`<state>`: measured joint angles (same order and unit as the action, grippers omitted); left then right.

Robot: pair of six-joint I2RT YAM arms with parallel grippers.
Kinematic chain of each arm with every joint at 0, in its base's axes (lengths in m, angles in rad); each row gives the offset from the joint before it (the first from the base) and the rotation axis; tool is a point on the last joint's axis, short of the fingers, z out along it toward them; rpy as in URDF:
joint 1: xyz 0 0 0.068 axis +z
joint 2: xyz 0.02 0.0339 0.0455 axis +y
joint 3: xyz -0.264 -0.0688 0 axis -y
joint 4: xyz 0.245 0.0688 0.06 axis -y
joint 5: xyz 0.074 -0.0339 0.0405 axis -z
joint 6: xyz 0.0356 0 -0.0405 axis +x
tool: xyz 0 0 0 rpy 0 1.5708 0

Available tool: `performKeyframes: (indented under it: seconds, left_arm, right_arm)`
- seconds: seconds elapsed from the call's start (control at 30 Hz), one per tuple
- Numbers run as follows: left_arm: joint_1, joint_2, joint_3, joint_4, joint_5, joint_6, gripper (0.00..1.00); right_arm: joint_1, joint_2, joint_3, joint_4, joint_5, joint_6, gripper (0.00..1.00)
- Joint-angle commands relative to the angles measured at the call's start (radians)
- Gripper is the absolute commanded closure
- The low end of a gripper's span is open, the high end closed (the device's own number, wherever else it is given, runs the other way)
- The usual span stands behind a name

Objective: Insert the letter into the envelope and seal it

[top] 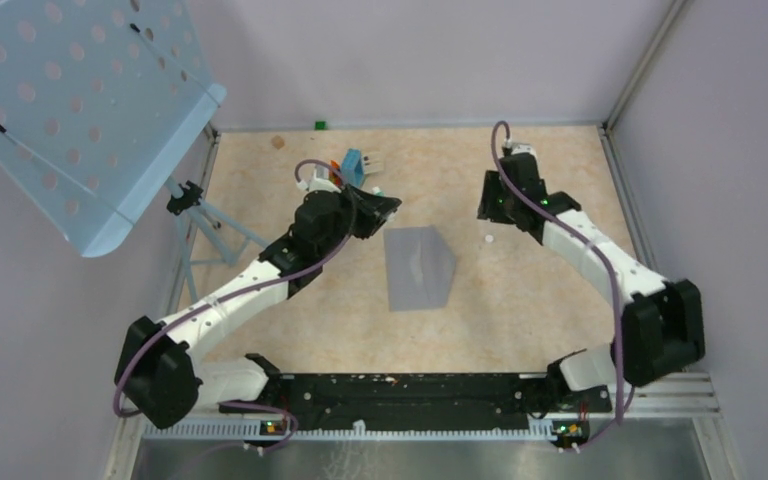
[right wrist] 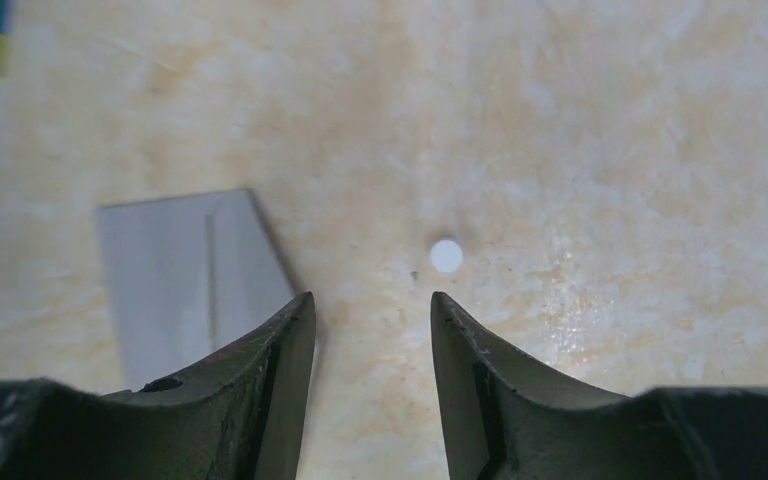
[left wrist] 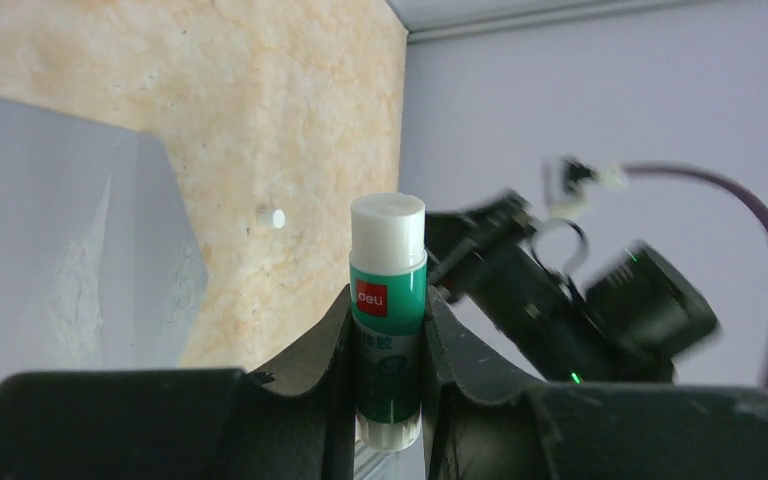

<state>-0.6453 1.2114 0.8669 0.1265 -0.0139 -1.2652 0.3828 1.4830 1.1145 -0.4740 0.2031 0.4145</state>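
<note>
The grey envelope [top: 418, 268] lies flat mid-floor, its flap spread to the right; it also shows in the left wrist view [left wrist: 70, 250] and the right wrist view [right wrist: 185, 280]. The letter is not in view. My left gripper [top: 385, 205] hovers just beyond the envelope's far left corner and is shut on a white glue stick with a green label [left wrist: 388, 320], held upright between the fingers. My right gripper [top: 488, 208] is open and empty [right wrist: 372, 305], above bare floor to the right of the envelope.
A small white round disc [top: 487, 240] lies on the floor right of the envelope, also in the right wrist view [right wrist: 446, 256]. A blue-orange-green block cluster [top: 355, 168] sits behind the left gripper. A blue perforated stand [top: 80, 110] leans at far left.
</note>
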Motion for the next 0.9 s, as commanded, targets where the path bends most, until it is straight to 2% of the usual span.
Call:
performKeyframes:
  seconds: [0.0, 0.17, 0.37, 0.53, 0.87]
  left_arm:
    - [0.002, -0.002, -0.005, 0.062, -0.097, -0.214, 0.93]
    - [0.001, 0.052, 0.002, 0.145, -0.071, -0.329, 0.93]
    - [0.001, 0.107, 0.049, 0.170, -0.037, -0.398, 0.94]
    - [0.001, 0.120, 0.070, 0.186, -0.029, -0.412, 0.94]
    - [0.000, 0.116, 0.072, 0.189, -0.018, -0.423, 0.94]
  right_arm:
    - [0.072, -0.236, -0.020, 0.121, -0.093, 0.023, 0.53]
    - [0.256, -0.413, -0.107, 0.332, -0.092, 0.038, 0.52]
    - [0.426, -0.427, -0.161, 0.565, -0.050, -0.017, 0.52]
    - [0.482, -0.347, -0.118, 0.595, -0.015, -0.071, 0.53]
    - [0.498, -0.275, -0.085, 0.647, -0.004, -0.111, 0.56]
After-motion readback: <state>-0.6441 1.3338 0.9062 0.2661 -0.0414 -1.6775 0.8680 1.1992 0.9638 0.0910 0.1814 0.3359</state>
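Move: The glue stick lies in the left fingers, practically at that hand's point; from the empty right hand its middle is about 22 cm left, 5 cm back and 15 cm higher. The white cap stands on the table roughly 11 cm under the right hand, level fore-and-aft and 2 cm to its right. The envelope's middle is some 14 cm left, 7 cm back and 12 cm below the right hand, which puts it 8 cm right, 2 cm back and 26 cm below the left. The right hand, empty and half open, leaves the cap and sweeps up and left, about 17 cm each way and 8 cm back, to the glue stick; it climbs quickly first, then sinks slightly, fingers swinging up nearly level and some 30 degrees counter-clockwise, stopping just short without touching. The left hand keeps its grip, easing 3 cm forward while rolling its left side down about 20 degrees. ##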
